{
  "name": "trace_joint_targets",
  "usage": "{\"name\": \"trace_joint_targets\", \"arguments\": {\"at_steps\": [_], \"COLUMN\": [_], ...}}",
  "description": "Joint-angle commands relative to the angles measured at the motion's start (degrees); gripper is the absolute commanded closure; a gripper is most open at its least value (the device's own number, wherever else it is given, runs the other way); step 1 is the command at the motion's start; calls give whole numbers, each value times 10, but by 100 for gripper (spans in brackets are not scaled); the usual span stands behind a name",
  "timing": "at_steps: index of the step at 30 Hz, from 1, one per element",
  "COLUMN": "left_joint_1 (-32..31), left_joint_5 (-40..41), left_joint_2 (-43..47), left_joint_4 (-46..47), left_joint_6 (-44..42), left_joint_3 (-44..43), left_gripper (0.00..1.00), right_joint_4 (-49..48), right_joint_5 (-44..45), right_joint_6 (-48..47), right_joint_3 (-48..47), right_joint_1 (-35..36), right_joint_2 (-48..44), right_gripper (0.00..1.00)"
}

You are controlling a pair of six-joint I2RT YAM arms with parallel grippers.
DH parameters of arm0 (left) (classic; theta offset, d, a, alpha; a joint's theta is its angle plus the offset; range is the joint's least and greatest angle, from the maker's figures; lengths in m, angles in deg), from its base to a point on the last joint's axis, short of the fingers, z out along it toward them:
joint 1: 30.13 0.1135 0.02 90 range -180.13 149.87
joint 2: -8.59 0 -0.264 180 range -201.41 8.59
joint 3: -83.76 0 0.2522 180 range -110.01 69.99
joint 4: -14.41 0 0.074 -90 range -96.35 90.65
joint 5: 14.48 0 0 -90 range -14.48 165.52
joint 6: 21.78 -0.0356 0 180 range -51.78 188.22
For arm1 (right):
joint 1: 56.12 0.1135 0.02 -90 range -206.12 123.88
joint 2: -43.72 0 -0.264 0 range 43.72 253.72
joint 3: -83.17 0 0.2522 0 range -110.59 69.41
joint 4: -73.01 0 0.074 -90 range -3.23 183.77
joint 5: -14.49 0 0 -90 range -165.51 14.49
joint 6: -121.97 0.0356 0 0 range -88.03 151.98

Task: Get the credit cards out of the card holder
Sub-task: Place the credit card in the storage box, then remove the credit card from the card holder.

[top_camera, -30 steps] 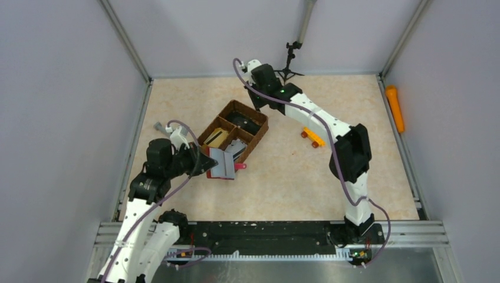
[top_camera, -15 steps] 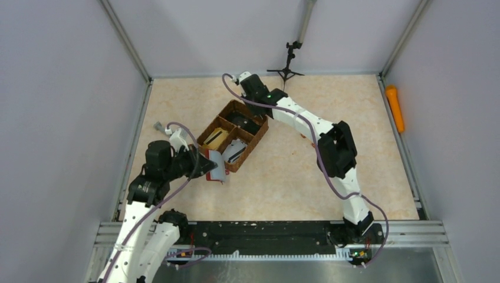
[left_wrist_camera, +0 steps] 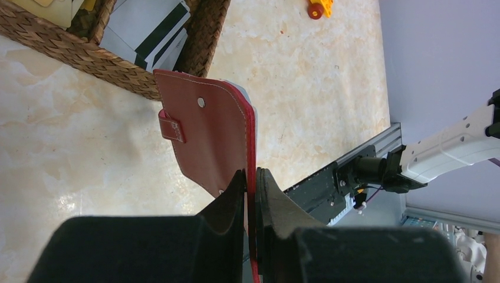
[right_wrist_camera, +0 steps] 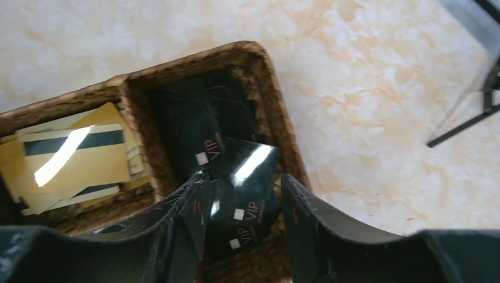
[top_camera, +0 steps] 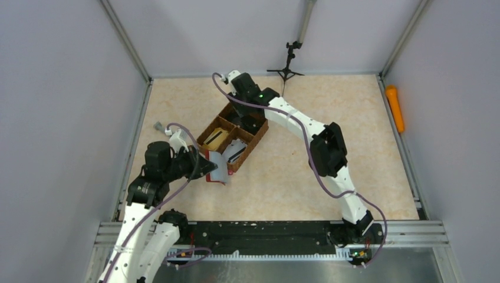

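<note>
My left gripper (left_wrist_camera: 252,177) is shut on the edge of the dark red card holder (left_wrist_camera: 206,135), held on edge well above the table beside the basket's near corner. Its snap tab (left_wrist_camera: 171,125) points left, and a grey card edge (left_wrist_camera: 243,92) peeks out behind it. From above, the holder (top_camera: 217,170) shows a grey-blue face. My right gripper (right_wrist_camera: 244,180) hangs open over the far compartment of the woven basket (right_wrist_camera: 277,100). A glossy black VIP card (right_wrist_camera: 250,168) lies loose below the jaws on other black cards. Tan credit cards (right_wrist_camera: 76,156) fill the neighbouring compartment.
The brown three-compartment basket (top_camera: 257,137) sits left of centre. White, black-striped cards (left_wrist_camera: 147,32) lie in its near compartment. An orange toy (left_wrist_camera: 318,7) lies on the table beyond it. A small black tripod (top_camera: 287,65) stands at the back wall, an orange cylinder (top_camera: 394,109) along the right wall.
My right arm moved a little left and down over the basket's far compartment and its jaws opened. The left gripper still holds the card holder, and its tab now sticks out less on the right.
</note>
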Motion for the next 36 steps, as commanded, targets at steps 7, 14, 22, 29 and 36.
{"name": "trace_joint_targets", "arguments": {"at_steps": [7,14,22,29,36], "left_joint_1": [4,4,4,2,-15], "left_joint_5": [-94,-220,-277,-266,-234], "left_joint_2": [-4,5,14,7,3], "left_joint_4": [63,190,509,751,840], "left_joint_6": [13,75,288,449,500], "left_joint_3": [11,61,153,219,238], "left_gripper": [100,100,100,99,98], "right_joint_4": [-77,-273,-424,-588,-729], "right_joint_5": [-161,-390,-411,-426,-427], "right_joint_6": [111,222,361,517,605], "right_joint_3": [171,494,760,928,1014], "right_joint_1": [-41,-87,-106,-106,-106], "right_joint_2": [-164,-385,-609,-733,-765], "right_gripper": [57,5,4,4,3]}}
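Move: The right hand, just free of its card, is over the storage box with black cards some 4 cm straight below; grey cards lie 13 cm back, 1 cm left, and gold cards 8 cm back, 9 cm left. Its goal, the card holder, is about 24 cm back, 8 cm left and 3 cm higher. The left hand pinches that holder, its middle 1 cm ahead, 4 cm right and 1 cm below. Back some 25 cm and right about 12, the right hand dips slightly, then rises out of the storage box and swings towards the card holder, rolling left side up about 65 degrees until its fingers point left, nearly level, opened wide. The left hand keeps its pinch, lifting the holder about 7 cm and 6 to the right, rolling right side up and turning clockwise. ##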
